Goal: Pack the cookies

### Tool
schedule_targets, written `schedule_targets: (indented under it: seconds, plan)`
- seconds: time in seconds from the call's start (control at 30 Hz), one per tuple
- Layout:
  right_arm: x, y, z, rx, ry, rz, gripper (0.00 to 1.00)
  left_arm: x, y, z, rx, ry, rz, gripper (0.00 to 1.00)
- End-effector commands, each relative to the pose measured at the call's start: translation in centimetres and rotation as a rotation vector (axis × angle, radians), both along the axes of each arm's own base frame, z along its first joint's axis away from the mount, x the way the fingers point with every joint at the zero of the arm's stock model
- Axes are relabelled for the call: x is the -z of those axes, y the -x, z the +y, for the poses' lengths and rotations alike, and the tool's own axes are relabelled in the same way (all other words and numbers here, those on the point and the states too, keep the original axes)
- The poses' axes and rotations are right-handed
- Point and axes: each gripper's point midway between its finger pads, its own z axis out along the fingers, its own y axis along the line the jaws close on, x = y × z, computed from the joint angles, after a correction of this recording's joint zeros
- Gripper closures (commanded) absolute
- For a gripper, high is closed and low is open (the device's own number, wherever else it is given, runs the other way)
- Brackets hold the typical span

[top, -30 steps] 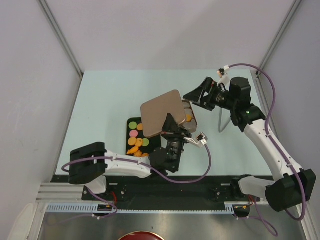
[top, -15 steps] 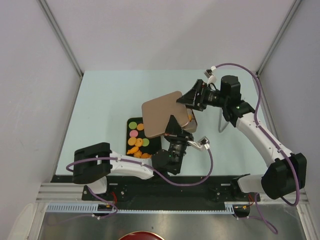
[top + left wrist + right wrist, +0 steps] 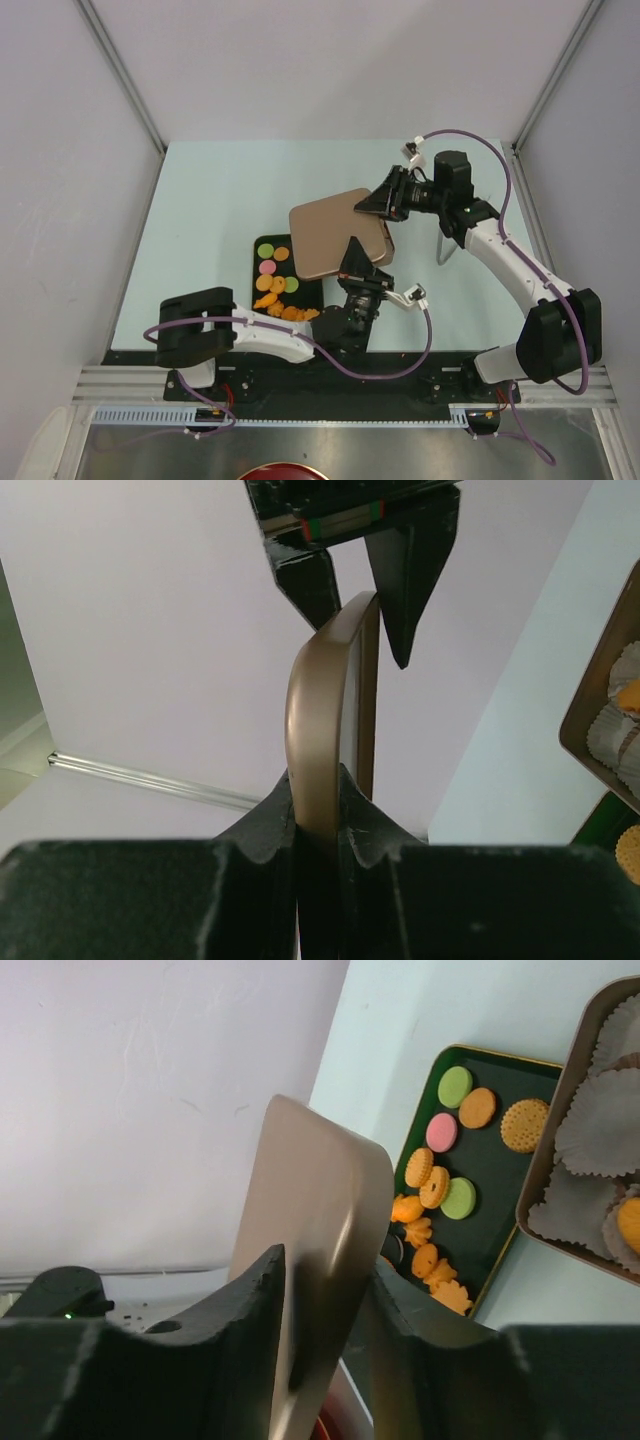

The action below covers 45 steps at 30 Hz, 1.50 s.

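A bronze lid (image 3: 325, 235) hangs tilted over the table, and my left gripper (image 3: 352, 262) is shut on its near edge (image 3: 320, 680). My right gripper (image 3: 362, 205) is open, and its jaws straddle the lid's far edge (image 3: 310, 1200). One finger (image 3: 250, 1310) is against the lid's face; the other stands just off it. The cookies (image 3: 272, 285), orange, green and pink, lie on a dark green tray (image 3: 490, 1160) left of the lid. The bronze tin (image 3: 386, 246) lies partly under the lid, with white paper cups (image 3: 600, 1130) and an orange cookie (image 3: 630, 1222) inside.
A thin metal stand (image 3: 446, 240) rises right of the tin, under the right arm. Grey walls close in the table on three sides. The left arm's cable (image 3: 415, 300) loops near the front edge. A red dish (image 3: 285, 472) sits below the rail.
My right gripper has moved left to the lid's far edge, which now sits between its jaws. The left gripper has shifted the lid slightly right and lower over the tin.
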Motion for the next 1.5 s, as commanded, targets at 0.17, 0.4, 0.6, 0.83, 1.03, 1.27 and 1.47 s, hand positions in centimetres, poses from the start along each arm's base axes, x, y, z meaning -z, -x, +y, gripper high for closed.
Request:
schedule_targets:
  seconds: [0.17,0.4,0.6,0.83,1.03,1.27,1.47]
  plan:
    - [1.7,0.5,-0.3,-0.023,0.058,0.032,0.76,-5.3,0.9,2.3,0.025,0.390,-0.073,1.00]
    - [0.9,-0.2,-1.8,0.026,0.050,0.019,0.85,-5.9,1.0,2.9,0.012,0.411,-0.068,0.58]
    - [-0.9,-1.1,-3.6,0.058,0.008,0.003,0.85,-5.7,1.0,3.9,-0.015,0.419,-0.063,0.25]
    - [-3.5,-2.3,-5.5,0.087,-0.076,-0.027,0.85,-5.1,0.9,5.6,-0.067,0.434,-0.023,0.10]
    - [-7.3,-4.1,-7.2,0.135,-0.184,-0.112,0.85,-4.9,1.0,6.8,-0.092,0.456,0.003,0.07]
    - [-11.0,-6.0,-9.4,0.187,-0.294,-0.156,0.81,-5.1,0.6,8.5,-0.131,0.532,0.031,0.00]
    - [-7.6,-8.2,-11.3,0.277,-0.219,-0.107,0.87,-4.6,-0.2,10.7,-0.201,0.584,0.059,0.00]
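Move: The brown lid lies between the hands, nearly flat at about their height. Its middle is some 5 cm back and 7 cm to the left of the right hand, whose half-closed fingers straddle its far right part. The left hand already grips it from the near side, its middle about 5 cm ahead and 4 cm left. The cookie box sits roughly 20 cm below, about 2 cm back and 1 cm left of the right hand; the dark cookie tray's middle is some 13 cm back and 19 cm left of the right hand, also about 20 cm below. Sinking barely 1.5 cm, the right hand closes on the lid's far right edge and takes it over as the left fingers open wide. Then the right hand swings away to its right, forward and up, some 15 cm in all, rolling its left side up and turning clockwise about 15 degrees each, grip kept. The freed left hand, after holding nearly still, drifts about 5 cm left and 2 cm up, clear of the lid. ##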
